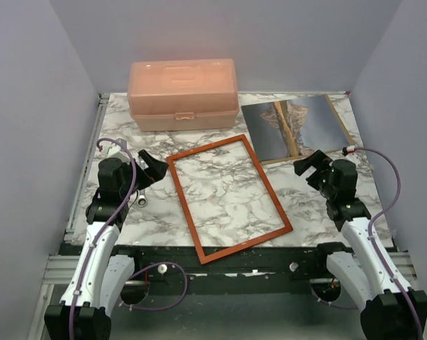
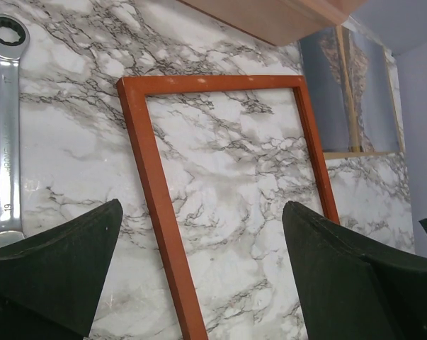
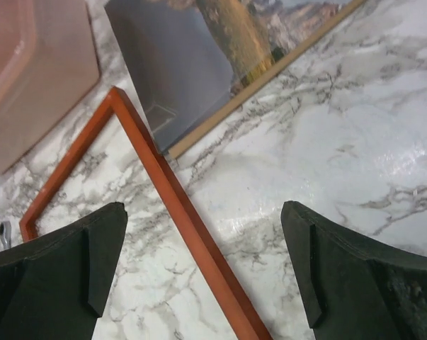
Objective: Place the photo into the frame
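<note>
The reddish-brown frame (image 1: 185,210) lies flat and empty on the marble table, tilted, in the middle. The photo (image 1: 298,127), a mountain print, lies face up at the back right on a tan backing board (image 1: 302,155), just past the frame's far right corner. My left gripper (image 1: 151,168) is open and empty, left of the frame's far left corner. My right gripper (image 1: 309,166) is open and empty, just in front of the photo. The left wrist view shows the frame (image 2: 153,177) and the photo (image 2: 326,92) beyond my gripper (image 2: 202,205). The right wrist view shows the frame (image 3: 178,198) and the photo (image 3: 178,64) beyond my gripper (image 3: 202,209).
A peach plastic box (image 1: 183,93) stands at the back, behind the frame; it also shows in the right wrist view (image 3: 29,71). A silver ratchet wrench (image 1: 141,200) lies by the left arm, seen too in the left wrist view (image 2: 4,134). Grey walls enclose the table.
</note>
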Controlling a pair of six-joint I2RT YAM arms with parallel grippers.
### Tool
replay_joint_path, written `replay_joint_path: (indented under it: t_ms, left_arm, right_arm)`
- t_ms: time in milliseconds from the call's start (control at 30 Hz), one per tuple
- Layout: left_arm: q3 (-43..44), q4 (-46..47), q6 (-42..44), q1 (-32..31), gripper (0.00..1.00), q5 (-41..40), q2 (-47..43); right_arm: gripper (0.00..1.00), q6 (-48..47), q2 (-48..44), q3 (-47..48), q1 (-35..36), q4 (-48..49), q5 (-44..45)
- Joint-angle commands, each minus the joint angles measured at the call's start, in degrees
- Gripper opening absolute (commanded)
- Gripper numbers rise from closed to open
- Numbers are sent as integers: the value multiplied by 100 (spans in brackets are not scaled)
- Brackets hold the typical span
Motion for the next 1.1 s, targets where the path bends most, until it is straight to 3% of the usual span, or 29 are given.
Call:
replay_joint_path:
  t_ms: [0, 267, 500, 700, 933, 1067]
  left_arm:
    - [76, 162, -107, 39, 99, 358, 174]
    - [190, 42, -1, 31, 98, 685, 802]
    - [477, -132, -9, -293, 99, 707, 1981]
    - [925, -515, -82, -932, 99, 83, 2917]
    - [996, -650, -143, -1094, 99, -341, 3366]
    - [937, -487, -107, -1103, 98, -178, 3558]
  right_arm:
    - [100, 126, 363, 209, -10, -832, -448]
    - [100, 129, 777, 269, -10, -959, -749]
    - [100, 16, 1178, 399, -10, -1011, -939]
    - [100, -262, 1814, 493, -10, -923, -1503]
    - [100, -481, 2545, 592, -10, -811, -2240]
    - [100, -494, 2854, 529, -9, -638, -2563]
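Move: Below the left hand by about 17 cm, and 5 cm to its right, runs the nearest stretch of the frame's left bar; the wrench lies some 13 cm left and 3 cm ahead, and the box about 28 cm ahead and 7 cm right. From the right hand, the nearest stretch of the frame's right bar is about 8 cm left, 3 cm back and 13 cm down, with the photo's middle about 22 cm straight ahead. Sinking together over the frame's two long bars, both hands close in with fingers still wide open: the left drops about 11 cm and shifts 5 cm right, the right drops about 10 cm, pausing briefly halfway, then slides left and slightly back. Each tips its fingers some 30 degrees further down; the left turns slightly clockwise, the right more clearly counter-clockwise. ##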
